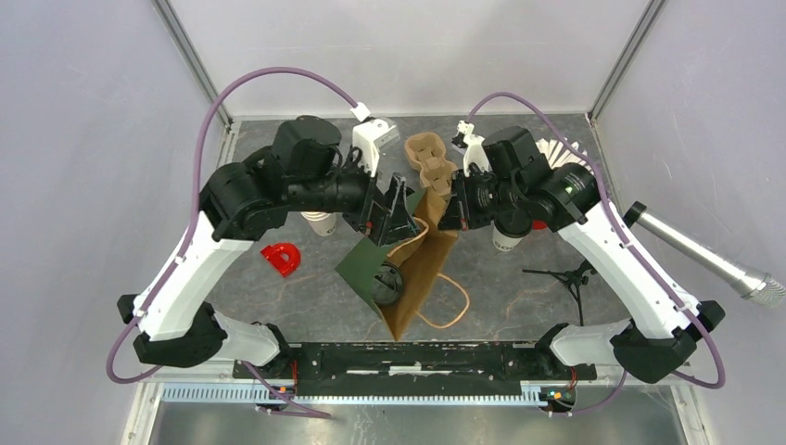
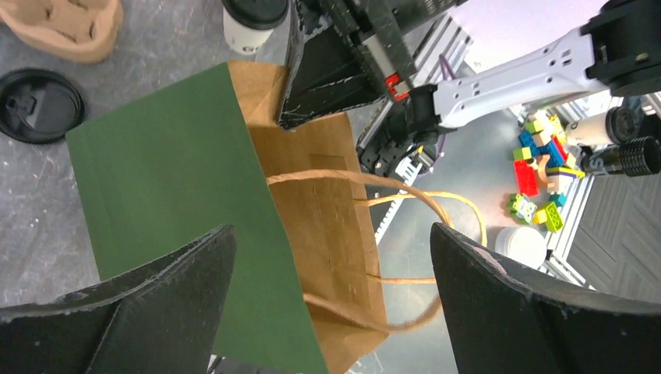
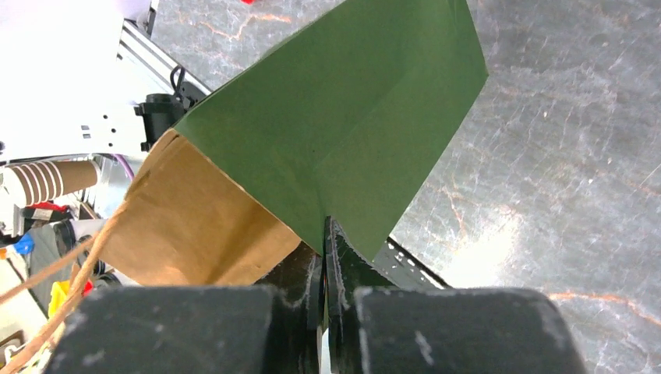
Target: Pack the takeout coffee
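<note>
A paper bag [image 1: 422,269], green outside and brown inside, with twine handles, hangs tilted over the middle of the table. My right gripper [image 1: 451,209] is shut on a fold of its green side [image 3: 351,101], and the jaws [image 3: 323,234] pinch the paper. My left gripper [image 1: 389,218] is wide open at the bag's upper left. The bag's edge [image 2: 312,234] lies between its fingers without touching them. The takeout coffee [image 1: 508,239], a white cup with a black lid [image 2: 251,19], stands on the table under my right arm, outside the bag.
A tan pulp cup carrier [image 1: 431,162] lies behind the bag. A loose black lid [image 2: 35,105] rests on the table beside the green panel. A white cup [image 1: 320,222] stands under my left arm, with a red object [image 1: 281,258] near it. A microphone [image 1: 704,255] and a small black stand [image 1: 565,278] sit at the right.
</note>
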Controlling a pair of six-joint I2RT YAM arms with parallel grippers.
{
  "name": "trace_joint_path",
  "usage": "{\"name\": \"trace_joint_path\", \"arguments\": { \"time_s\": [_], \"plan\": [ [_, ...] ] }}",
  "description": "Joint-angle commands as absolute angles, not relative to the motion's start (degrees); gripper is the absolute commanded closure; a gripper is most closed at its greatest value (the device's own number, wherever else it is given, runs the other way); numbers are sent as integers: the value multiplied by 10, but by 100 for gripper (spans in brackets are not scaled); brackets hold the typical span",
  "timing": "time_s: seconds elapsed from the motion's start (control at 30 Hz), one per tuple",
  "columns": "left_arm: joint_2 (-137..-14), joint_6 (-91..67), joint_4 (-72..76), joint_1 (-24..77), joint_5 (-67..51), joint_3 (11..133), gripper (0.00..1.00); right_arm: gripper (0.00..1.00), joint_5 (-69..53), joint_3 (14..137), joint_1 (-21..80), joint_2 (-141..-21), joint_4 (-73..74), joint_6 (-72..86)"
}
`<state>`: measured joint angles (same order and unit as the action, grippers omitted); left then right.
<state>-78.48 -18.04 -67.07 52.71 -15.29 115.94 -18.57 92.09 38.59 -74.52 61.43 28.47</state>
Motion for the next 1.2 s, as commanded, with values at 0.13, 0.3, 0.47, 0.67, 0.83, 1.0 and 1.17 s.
{"name": "trace_joint_path", "arguments": {
  "time_s": [0.13,0.3,0.47,0.67,0.83,1.0,1.17],
  "plan": [
    [-751,-185,-648,521,-139,1091,0,93,-203,909,378,-756,643,316],
    [-755,-157,-689,518,-105,1078,0,64,-197,908,371,-764,644,318],
    [-756,-146,-705,514,-87,1069,0,55,-180,913,362,-773,644,312],
    [-763,-134,-728,507,-52,1071,0,47,-147,938,359,-786,660,295],
    [-755,-138,-743,491,-13,1100,0,35,-91,986,358,-792,690,278],
    [-738,-191,-758,484,66,1135,0,22,-46,1001,358,-768,671,272],
    [-698,-259,-730,482,104,1143,0,21,-58,966,359,-719,565,253]
  ]
}}
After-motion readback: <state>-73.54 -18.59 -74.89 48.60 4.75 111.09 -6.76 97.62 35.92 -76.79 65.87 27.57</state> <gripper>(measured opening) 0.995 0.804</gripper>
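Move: The paper bag is tipped with its mouth towards the bases. Its middle is about 4 cm back, 2 cm to the right and 23 cm below the open left hand, and some 8 cm left, 8 cm back and 13 cm below the right hand, whose shut fingers still nip its right rim. From the right hand, the lidded cup stands about 13 cm right and 6 cm ahead, and the drink carrier some 21 cm ahead and 3 cm left, both roughly 25 cm down. The bag's right rim is let down about 3.5 cm by the right hand, whose fingers open wide and release it; that hand then rises back and eases forward and right, clear of the bag. The open left hand sinks some 7 cm above the bag while drifting left, then lifts a little and ends about 8 cm left and 4 cm forward, turning some 20 degrees counter-clockwise. ##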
